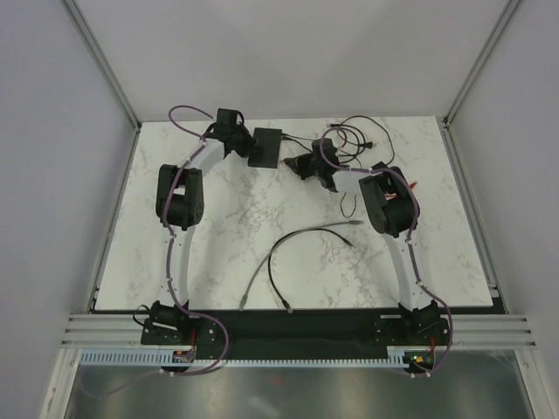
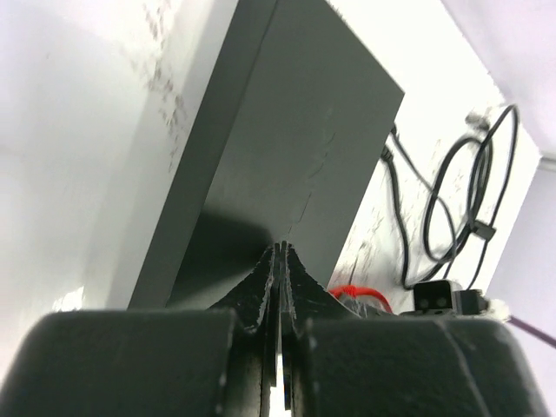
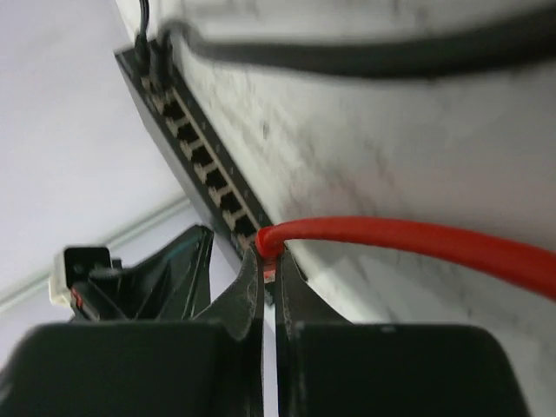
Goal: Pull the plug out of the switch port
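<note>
The switch (image 1: 265,146) is a flat matte-black box at the back of the marble table. My left gripper (image 1: 242,140) is shut with nothing in it. In the left wrist view its tips (image 2: 280,248) rest on the switch's top (image 2: 295,148). My right gripper (image 3: 269,257) is shut on the red plug (image 3: 271,245) at the last socket of the switch's port row (image 3: 200,158). I cannot tell whether the plug is still seated. Its red cable (image 3: 417,243) runs off to the right. Two black plugs sit at the row's far end.
Thin black cords (image 1: 354,135) loop at the back right beside the switch and also show in the left wrist view (image 2: 460,191). A loose grey cable (image 1: 262,271) and a loose black cable (image 1: 301,237) lie mid-table in front. Walls close in at the back and sides.
</note>
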Robot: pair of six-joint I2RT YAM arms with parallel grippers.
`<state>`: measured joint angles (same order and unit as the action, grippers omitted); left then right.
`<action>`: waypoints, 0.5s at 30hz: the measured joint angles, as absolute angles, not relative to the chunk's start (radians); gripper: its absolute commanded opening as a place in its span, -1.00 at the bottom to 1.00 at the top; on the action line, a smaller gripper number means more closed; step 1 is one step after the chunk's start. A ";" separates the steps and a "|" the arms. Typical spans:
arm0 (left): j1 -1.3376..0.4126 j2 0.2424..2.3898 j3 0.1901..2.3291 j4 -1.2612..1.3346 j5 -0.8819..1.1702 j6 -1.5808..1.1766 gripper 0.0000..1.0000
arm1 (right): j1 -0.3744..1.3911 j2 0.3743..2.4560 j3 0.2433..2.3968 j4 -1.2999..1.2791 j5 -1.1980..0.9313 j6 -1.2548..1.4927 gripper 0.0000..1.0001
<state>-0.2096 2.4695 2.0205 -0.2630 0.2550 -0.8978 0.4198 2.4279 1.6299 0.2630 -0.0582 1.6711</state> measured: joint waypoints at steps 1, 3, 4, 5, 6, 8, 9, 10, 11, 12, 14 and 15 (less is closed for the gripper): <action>-0.210 2.463 2.020 -0.281 0.254 -0.886 -0.96 | 0.419 2.411 1.613 0.253 -0.088 1.651 -1.00; -0.210 2.445 2.011 -0.314 0.255 -0.860 -0.95 | 0.416 2.381 1.596 0.242 -0.159 1.616 -1.00; -0.210 2.434 2.004 -0.329 0.254 -0.845 -0.95 | 0.416 2.370 1.593 0.242 -0.186 1.604 -1.00; -0.210 2.422 1.997 -0.345 0.255 -0.833 -0.95 | 0.412 2.358 1.592 0.255 -0.228 1.589 -1.00; -0.210 2.405 1.983 -0.367 0.255 -0.816 -0.96 | 0.410 2.351 1.593 0.272 -0.271 1.577 -1.00; -0.210 2.364 1.946 -0.381 0.255 -0.790 -0.96 | 0.405 2.343 1.604 0.307 -0.363 1.563 -1.00; -0.210 2.337 1.921 -0.395 0.255 -0.779 -0.95 | 0.402 2.343 1.612 0.327 -0.406 1.567 -1.00; -0.210 2.309 1.894 -0.407 0.255 -0.768 -0.96 | 0.398 2.343 1.619 0.348 -0.446 1.575 -1.00; -0.210 2.278 1.869 -0.418 0.255 -0.759 -0.95 | 0.394 2.343 1.631 0.363 -0.482 1.581 -1.00; -0.210 2.247 1.844 -0.434 0.256 -0.753 -0.96 | 0.390 2.343 1.645 0.372 -0.506 1.587 -1.00; -0.210 2.189 1.802 -0.445 0.264 -0.745 -0.95 | 0.386 2.342 1.681 0.398 -0.556 1.598 -1.00; -0.210 2.160 1.780 -0.455 0.269 -0.741 -0.96 | 0.385 2.338 1.694 0.414 -0.575 1.602 -1.00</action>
<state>-0.2100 2.1601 1.7798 -0.4549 0.2687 -0.7410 0.3851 2.3379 1.6939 0.4137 -0.5751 1.6020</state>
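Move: The switch's middle is about 7 cm left of the right hand, some 5 cm farther out and 2 cm lower; the right fingers already hold the red plug, apparently just out of its port beside the near right corner. A black plug sits in the switch some 11 cm ahead and 1 cm left of the right hand. From the left hand, which is over the switch top, the switch's middle is about 2 cm ahead, 3 cm right and 2 cm down. Back first, then steeply up and a little left, the right hand carries the pinched red plug clear of the switch, rising about 13 cm while turning counter-clockwise some 25 degrees and tipping its fingers upward. The left hand, still shut, withdraws back about 8 cm and up 5 cm, off the switch top past its near edge. ##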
